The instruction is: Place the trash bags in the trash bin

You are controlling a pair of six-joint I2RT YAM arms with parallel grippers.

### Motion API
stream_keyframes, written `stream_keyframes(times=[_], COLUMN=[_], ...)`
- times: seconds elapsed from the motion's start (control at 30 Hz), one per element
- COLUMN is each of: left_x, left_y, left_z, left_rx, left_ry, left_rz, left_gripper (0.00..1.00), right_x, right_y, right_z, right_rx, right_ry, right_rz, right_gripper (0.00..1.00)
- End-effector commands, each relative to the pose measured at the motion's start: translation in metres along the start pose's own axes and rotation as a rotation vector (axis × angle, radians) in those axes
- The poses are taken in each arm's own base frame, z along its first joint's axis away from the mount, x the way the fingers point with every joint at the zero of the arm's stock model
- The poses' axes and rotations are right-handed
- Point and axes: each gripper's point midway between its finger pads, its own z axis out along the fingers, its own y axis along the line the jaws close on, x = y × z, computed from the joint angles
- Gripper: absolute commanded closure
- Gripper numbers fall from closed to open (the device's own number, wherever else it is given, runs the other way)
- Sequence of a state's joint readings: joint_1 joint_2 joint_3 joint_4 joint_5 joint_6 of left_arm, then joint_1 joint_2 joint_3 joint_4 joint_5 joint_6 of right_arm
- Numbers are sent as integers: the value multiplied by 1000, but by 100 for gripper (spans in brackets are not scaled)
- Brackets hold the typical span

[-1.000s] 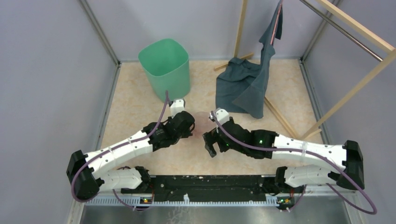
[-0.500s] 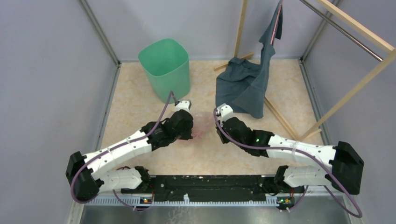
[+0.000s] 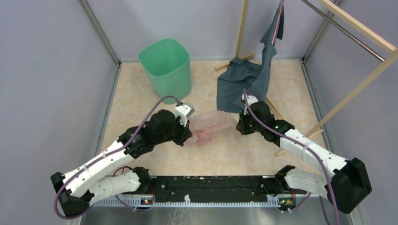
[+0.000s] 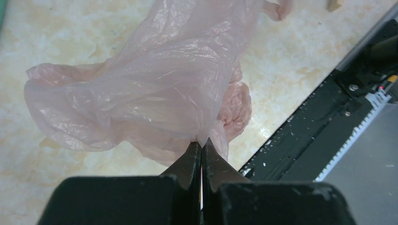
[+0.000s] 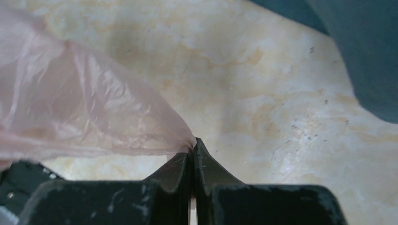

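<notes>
The pale-pink translucent trash bag (image 3: 212,124) is stretched between my two grippers above the marbled table. My left gripper (image 3: 187,132) is shut on its left edge; in the left wrist view the film (image 4: 155,84) fans out from the pinched tips (image 4: 202,144). My right gripper (image 3: 238,125) is shut on the bag's right edge, and the right wrist view shows the film (image 5: 84,112) pulled to a point at the closed tips (image 5: 193,143). The mint-green trash bin (image 3: 166,68) stands upright at the back left, well beyond the bag.
A dark blue-grey cloth garment (image 3: 246,82) hangs from a wooden rack (image 3: 349,30) at the back right and drapes onto the table just behind my right gripper. Grey walls enclose the table. The black base rail (image 3: 211,187) runs along the near edge.
My right gripper moved up to the bag, shut on its right edge and pulled away to the right. The left arm drew back slightly, and the bag now spreads out between them.
</notes>
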State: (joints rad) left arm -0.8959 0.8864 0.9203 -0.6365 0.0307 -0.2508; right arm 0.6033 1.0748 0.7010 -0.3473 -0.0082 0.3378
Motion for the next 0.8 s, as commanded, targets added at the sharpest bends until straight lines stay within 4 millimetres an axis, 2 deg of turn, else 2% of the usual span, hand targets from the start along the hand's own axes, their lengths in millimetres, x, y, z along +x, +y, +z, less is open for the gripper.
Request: stream_keyframes(times=[0.0,0.07,0.13,0.23,0.3,0.33,0.4,0.53,0.6,0.67,0.77], left_x=[-2,-3,-4,-3,-6,-11,-19,-28,-27,-17,1], left_y=[34,43,43,58,64,58,39,-16,-43,-49,-47], left_z=[10,19,29,36,31,30,28,20,17,24,42], left_rx=[-194,-249,-252,-356,-412,-391,-288,59,230,275,250], left_ry=[0,24,45,67,80,72,36,-81,-111,-86,-5], left_rz=[-16,-29,-18,-61,-162,-211,-277,-346,-372,-418,-467], left_gripper=[100,100,100,78,50,41,32,23,16,12,11], right_x=[-9,-5,-1,1,-1,-2,-5,-10,-12,-13,-16], right_y=[35,40,40,41,46,48,53,58,61,62,63], right_z=[-21,-24,-26,-30,-32,-34,-36,-39,-40,-41,-44], right_rx=[-172,-209,-210,-214,-229,-243,-268,-295,-310,-317,-320], right_ry=[10,32,51,66,65,58,34,-5,-10,-15,-26], right_rz=[4,-8,-16,1,30,44,74,109,112,110,107], right_gripper=[100,100,100,100,100,100,100,100,100,100,100])
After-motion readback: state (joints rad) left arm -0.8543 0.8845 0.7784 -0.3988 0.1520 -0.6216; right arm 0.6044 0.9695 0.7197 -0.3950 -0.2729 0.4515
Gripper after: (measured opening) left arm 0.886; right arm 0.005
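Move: The trash bag is stretched between the two pinching hands. Its crumpled lump lies some 9 cm ahead of the left hand, 6 cm to its right and 15 cm below. From the right hand the lump is about 15 cm to the left, level front to back and 6 cm lower. The green bin stands roughly 36 cm ahead of the left hand and 12 cm to its left; the grey cloth lies some 27 cm beyond the right hand, 3 cm to its right. The bag's left edge is carried about 5 cm forward and down towards the crumpled lump, where the left fingers open wide and let go; the empty left hand then swings back up, back and to the right. The right hand keeps its pinch throughout, drawing its side back some 4 cm and leftward, then lifting it about as far. ##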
